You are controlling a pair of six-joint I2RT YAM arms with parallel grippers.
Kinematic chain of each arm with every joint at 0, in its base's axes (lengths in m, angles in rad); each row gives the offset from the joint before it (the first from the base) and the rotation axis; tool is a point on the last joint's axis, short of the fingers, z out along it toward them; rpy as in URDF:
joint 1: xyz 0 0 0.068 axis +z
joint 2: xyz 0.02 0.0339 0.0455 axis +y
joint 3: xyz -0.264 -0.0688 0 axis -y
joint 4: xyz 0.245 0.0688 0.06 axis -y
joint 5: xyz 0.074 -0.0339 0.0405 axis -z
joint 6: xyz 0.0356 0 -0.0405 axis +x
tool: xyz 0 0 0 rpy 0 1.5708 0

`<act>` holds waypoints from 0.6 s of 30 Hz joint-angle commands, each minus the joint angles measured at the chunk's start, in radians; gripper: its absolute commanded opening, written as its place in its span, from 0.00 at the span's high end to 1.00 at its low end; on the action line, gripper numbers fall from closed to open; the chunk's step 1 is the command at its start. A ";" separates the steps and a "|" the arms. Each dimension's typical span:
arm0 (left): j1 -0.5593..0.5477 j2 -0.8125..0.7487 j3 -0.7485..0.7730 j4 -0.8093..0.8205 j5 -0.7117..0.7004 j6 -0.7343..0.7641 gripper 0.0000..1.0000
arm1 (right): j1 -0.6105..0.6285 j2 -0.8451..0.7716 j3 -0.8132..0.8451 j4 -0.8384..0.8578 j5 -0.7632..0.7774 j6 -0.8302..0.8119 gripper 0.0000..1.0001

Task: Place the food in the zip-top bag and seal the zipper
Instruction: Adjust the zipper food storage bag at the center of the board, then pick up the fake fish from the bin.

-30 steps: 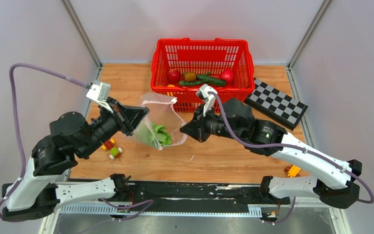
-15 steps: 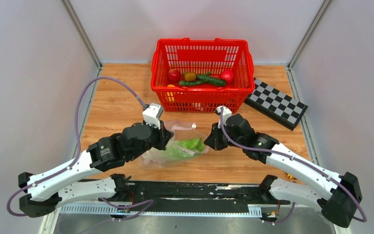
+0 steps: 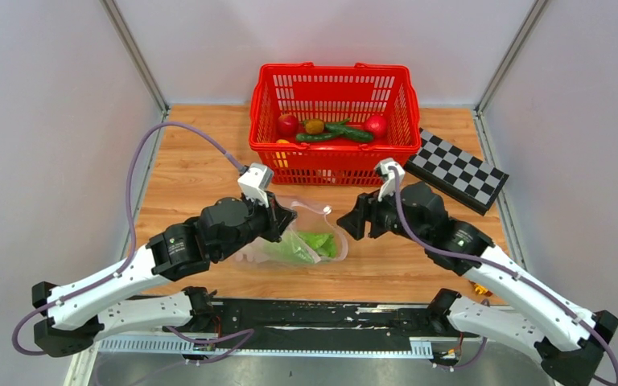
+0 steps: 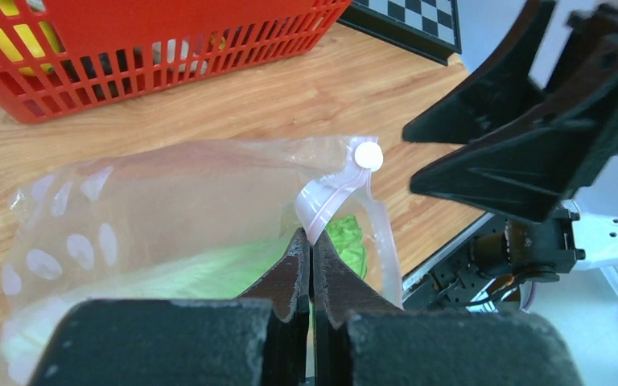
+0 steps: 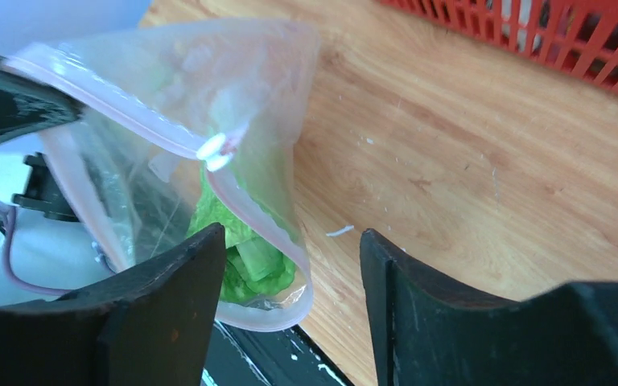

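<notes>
The zip-top bag (image 3: 286, 251) hangs over the wooden table in front of the basket, with pale-green lettuce (image 3: 312, 244) inside it. My left gripper (image 4: 311, 240) is shut on the zipper (image 4: 327, 201) strip, just below its small white piece (image 4: 368, 155). My right gripper (image 5: 291, 233) stands open just right of the bag's mouth, touching nothing; the zipper (image 5: 129, 115) runs across in front of it. In the top view the left gripper (image 3: 286, 217) is at the bag's upper edge and the right gripper (image 3: 346, 222) is a short gap to the right.
The red basket (image 3: 331, 78) stands behind the bag, holding red apples (image 3: 288, 123), dark green cucumbers (image 3: 346, 131) and a yellow piece (image 3: 314, 126). A checkerboard (image 3: 456, 170) lies at the right. An orange toy (image 3: 483, 282) sits near the right arm.
Both arms lowered the bag, and the left gripper still holds it up. The right gripper opened, let go of the bag's edge and drew back to the right.
</notes>
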 commanded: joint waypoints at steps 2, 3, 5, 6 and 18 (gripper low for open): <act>0.002 -0.042 0.036 0.055 0.006 0.005 1.00 | -0.006 -0.080 0.147 -0.022 0.135 -0.068 0.29; 0.002 -0.043 0.037 0.051 0.004 0.004 1.00 | -0.007 -0.066 0.185 -0.032 0.180 -0.085 0.28; 0.002 -0.040 0.042 0.031 -0.002 0.002 1.00 | -0.013 -0.006 0.303 -0.067 0.274 -0.123 0.25; 0.002 -0.039 0.042 0.020 -0.004 0.000 1.00 | -0.019 0.035 0.360 -0.092 0.310 -0.143 0.24; 0.001 -0.093 0.011 -0.136 -0.044 -0.051 1.00 | -0.333 0.829 1.030 -0.324 0.193 -0.311 0.18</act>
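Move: The red basket's middle lies about 30 cm ahead of the empty right hand, some 3 cm to its left and 12 cm lower. Inside, the cucumbers sit about 33 cm ahead and 3 cm left of that hand, the red fruit 35 cm ahead and 9 cm right; the bagged lettuce lies 10 cm left and 3 cm back. From the left hand, pinching the bag's rim, the lettuce is 20 cm below, 4 cm right and 2 cm back; the basket's middle is about 33 cm ahead, 11 cm right. Clear of the bag, the right hand first climbs about 17 cm, then sweeps forward some 20 cm to the red basket, already sinking a little as it comes over the front, its fingers spreading wider and its wrist turning some 20 degrees clockwise to point more forward. The left hand keeps the zipper rim of the bag pinched shut between its fingers and draws it about 2 cm to the left and slightly back. ##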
